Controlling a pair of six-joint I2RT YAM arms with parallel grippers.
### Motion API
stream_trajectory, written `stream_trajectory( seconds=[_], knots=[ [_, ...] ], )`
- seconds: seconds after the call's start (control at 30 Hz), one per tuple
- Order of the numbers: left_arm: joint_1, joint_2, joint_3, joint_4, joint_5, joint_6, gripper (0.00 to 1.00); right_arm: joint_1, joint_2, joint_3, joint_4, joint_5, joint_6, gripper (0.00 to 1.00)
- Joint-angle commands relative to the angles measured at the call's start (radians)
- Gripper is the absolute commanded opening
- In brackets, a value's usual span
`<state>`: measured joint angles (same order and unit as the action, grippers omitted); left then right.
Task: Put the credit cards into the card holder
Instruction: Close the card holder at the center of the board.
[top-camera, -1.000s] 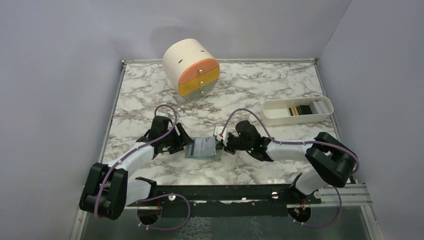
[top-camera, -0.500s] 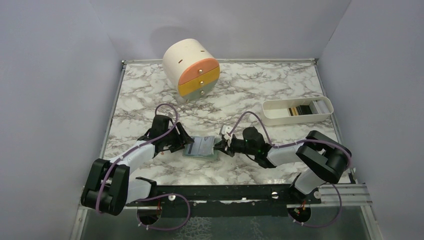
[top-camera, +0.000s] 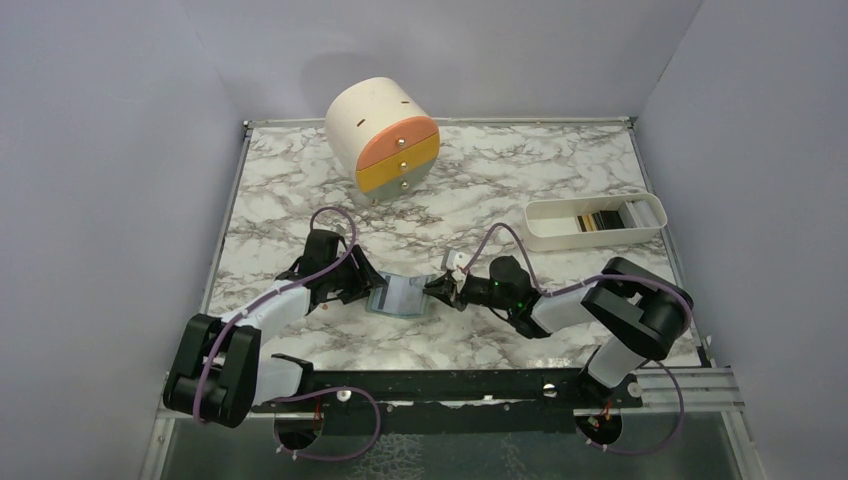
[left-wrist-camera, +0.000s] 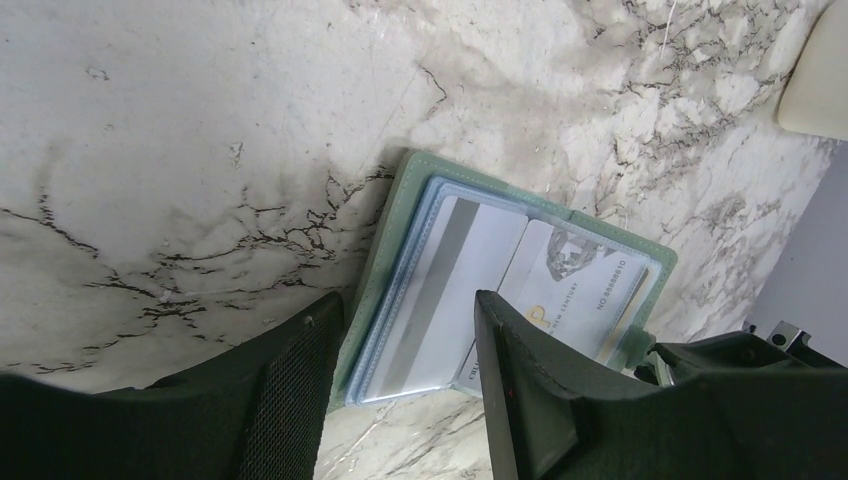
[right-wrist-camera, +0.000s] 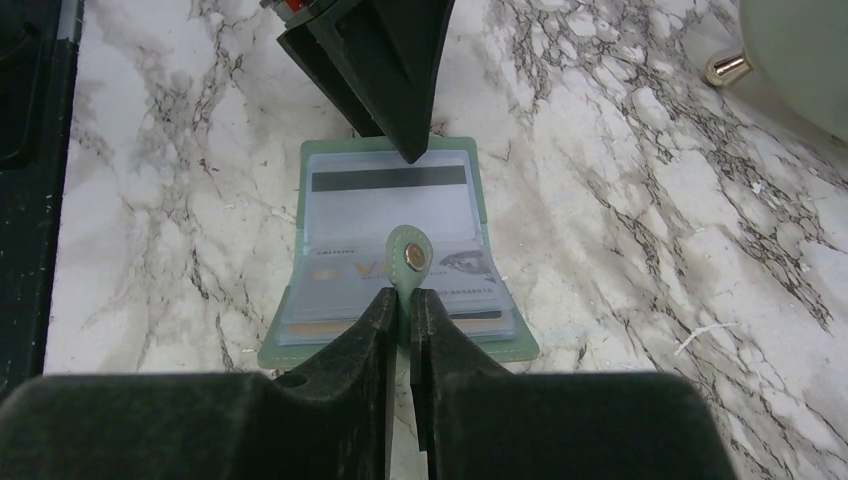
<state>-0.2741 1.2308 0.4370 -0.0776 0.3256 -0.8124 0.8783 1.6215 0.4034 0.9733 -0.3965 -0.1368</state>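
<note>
The sage-green card holder (top-camera: 402, 296) lies open on the marble between both arms. In its clear sleeves sit a pale grey card with a dark stripe (right-wrist-camera: 388, 200) and a white card with gold print (right-wrist-camera: 345, 272). My right gripper (right-wrist-camera: 405, 295) is shut on the holder's snap tab (right-wrist-camera: 409, 255), lifting it at the right edge. My left gripper (left-wrist-camera: 408, 300) is open and straddles the holder's left end, with one finger beside the edge and the other over the grey card (left-wrist-camera: 440, 290). More credit cards (top-camera: 590, 220) stand in the white tray.
A long white tray (top-camera: 545, 240) sits at the right. A cream cylinder with orange, yellow and grey drawers (top-camera: 385, 140) stands at the back. Grey walls close in the table on three sides, and the black base rail (top-camera: 450, 385) runs along the near edge.
My right gripper has risen a little and shifted left with the tab, so the holder looks narrower from above. My left jaws have narrowed a little.
</note>
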Motion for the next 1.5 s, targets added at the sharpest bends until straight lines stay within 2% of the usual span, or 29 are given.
stream_trajectory(
  seconds=[0.0,0.4,0.63,0.83,0.97,1.13,1.33,1.47],
  knots=[
    [0.006,0.038,-0.016,-0.042,-0.014,0.019,0.54,0.008,0.032,-0.018,0.109,-0.035,-0.007,0.11],
    [0.006,-0.082,-0.070,0.119,0.240,-0.135,0.53,0.008,0.160,-0.024,0.279,-0.069,0.067,0.12],
    [0.004,-0.173,-0.139,0.273,0.346,-0.310,0.49,0.008,0.198,-0.020,0.341,-0.059,0.077,0.12],
    [0.001,-0.220,-0.172,0.334,0.340,-0.364,0.39,0.008,0.225,-0.029,0.402,-0.060,0.091,0.12],
    [-0.005,-0.226,-0.172,0.338,0.324,-0.362,0.37,0.008,0.238,-0.055,0.475,-0.039,0.110,0.12],
    [-0.025,-0.199,-0.182,0.339,0.281,-0.350,0.24,0.008,0.275,-0.107,0.635,0.026,0.148,0.12],
    [-0.078,-0.160,-0.170,0.338,0.231,-0.347,0.19,0.008,0.336,-0.134,0.794,0.032,0.179,0.12],
    [-0.115,-0.139,-0.159,0.321,0.185,-0.344,0.17,0.008,0.327,-0.132,0.803,0.063,0.182,0.12]
  ],
)
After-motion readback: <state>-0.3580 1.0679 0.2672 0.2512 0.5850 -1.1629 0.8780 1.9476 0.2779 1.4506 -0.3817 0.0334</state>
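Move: The open card holder's middle lies about 6 cm to the left gripper's right, 1 cm back and 1 cm below; that hand's open fingers straddle the outer edge of the holder's left cover. The clasp tab is some 11 cm to its right, level ahead-wise and about 4 cm higher, and the drawer cabinet stands roughly 30 cm straight ahead. From the right gripper, which already pinches the tab, the holder's middle is about 6 cm left and 5 cm below. Fold the left cover up with the left gripper: raise it and carry it right, about 6 cm each, drifting back some 3 cm, while its fingers swing about 25 degrees to point more rightward and close most of the way, ending against the cover's outer face. Keep the right fingers pinched on the clasp tab, ease slightly left, then lower about 5 cm, drawing a little back and right. ##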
